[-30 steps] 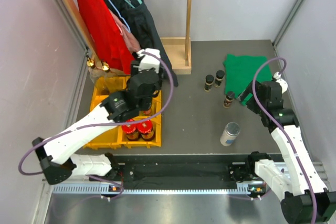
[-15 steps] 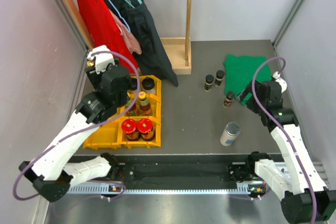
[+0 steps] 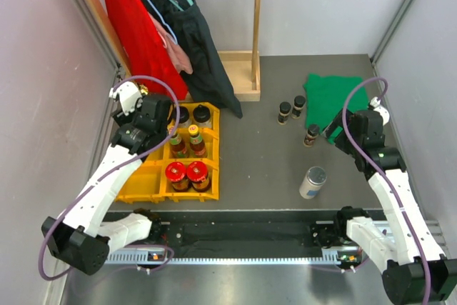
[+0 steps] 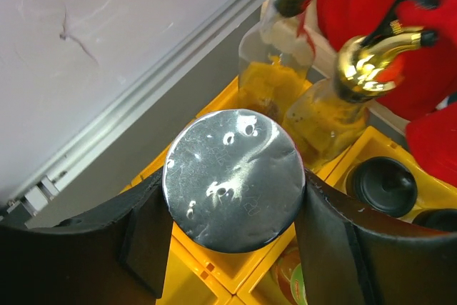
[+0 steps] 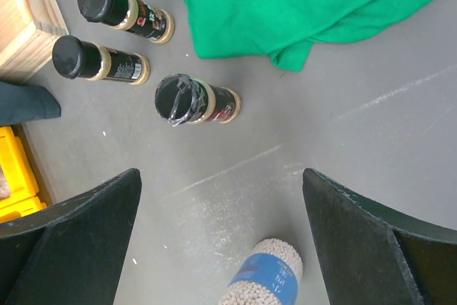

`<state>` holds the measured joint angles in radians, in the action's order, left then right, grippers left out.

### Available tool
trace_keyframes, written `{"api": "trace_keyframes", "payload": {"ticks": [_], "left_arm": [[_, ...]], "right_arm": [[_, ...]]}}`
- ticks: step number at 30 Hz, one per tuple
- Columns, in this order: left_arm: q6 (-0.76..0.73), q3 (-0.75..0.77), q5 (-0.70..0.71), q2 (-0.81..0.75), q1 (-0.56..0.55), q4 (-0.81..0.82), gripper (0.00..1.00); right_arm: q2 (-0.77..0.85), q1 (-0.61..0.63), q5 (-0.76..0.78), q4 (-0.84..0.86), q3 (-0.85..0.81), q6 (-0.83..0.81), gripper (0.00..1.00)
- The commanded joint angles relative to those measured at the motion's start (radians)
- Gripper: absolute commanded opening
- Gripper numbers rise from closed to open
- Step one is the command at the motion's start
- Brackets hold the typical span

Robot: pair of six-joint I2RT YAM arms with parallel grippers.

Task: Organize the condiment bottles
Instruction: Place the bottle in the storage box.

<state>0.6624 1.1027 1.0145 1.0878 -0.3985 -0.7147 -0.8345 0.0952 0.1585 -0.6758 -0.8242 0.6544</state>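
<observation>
My left gripper is shut on a silver-lidded canister, one finger against each side, above the back left part of the yellow tray. Two gold-topped bottles stand just behind it. In the top view the left gripper hides that canister. The tray holds two red-lidded jars, two yellow-capped sauce bottles and black-capped jars. My right gripper is open above bare table. Three black-capped jars stand ahead of it, and a bead-filled canister stands below it.
A green cloth lies at the back right. A wooden rack with hanging red and dark clothes stands behind the tray. The second canister stands alone at the front right. Walls close in on both sides.
The left arm has swung left across the tray, from over its middle to its back left corner by the gold-topped bottles. The right arm has stayed still.
</observation>
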Motion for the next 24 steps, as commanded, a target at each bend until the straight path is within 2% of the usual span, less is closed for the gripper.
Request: {"api": "trace_keyframes", "payload": {"ticks": [1, 9, 24], "left_arm": [[0.114, -0.04, 0.013, -0.048, 0.02, 0.054, 0.0], [0.229, -0.118, 0.016, -0.055, 0.026, 0.044, 0.0], [0.284, -0.225, -0.013, 0.004, 0.026, 0.103, 0.0]], "right_arm": [[0.003, -0.011, -0.007, 0.039, 0.008, -0.018, 0.93], [0.0, -0.012, -0.01, 0.041, 0.005, -0.013, 0.93], [0.002, -0.011, -0.025, 0.025, -0.003, -0.006, 0.93]]}}
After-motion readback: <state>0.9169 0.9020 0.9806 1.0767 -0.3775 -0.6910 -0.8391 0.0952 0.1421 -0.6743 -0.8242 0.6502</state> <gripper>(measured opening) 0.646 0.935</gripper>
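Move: Below the left hand, which still grips the silver-lidded bottle, the empty middle-left compartment of the storage box lies about 22 cm down and some 3 cm back. Two gold-topped oil bottles stand about 9 cm forward of that compartment and 1 cm to its right; the yellow-capped bottles stand about 13 cm to its right, with the black-lidded jars about 15 cm right and 9 cm forward of it. From the right hand, the compartment is roughly 60 cm left, level fore and aft, and 14 cm down. Lowering the silver-lidded bottle about 7 cm towards the empty middle-left compartment, the left hand drifts only a centimetre back as it sinks beside the oil bottles. Its left side dips slightly and it turns a little counter-clockwise, under 10 degrees in all, while the fingers keep their hold on the bottle. ##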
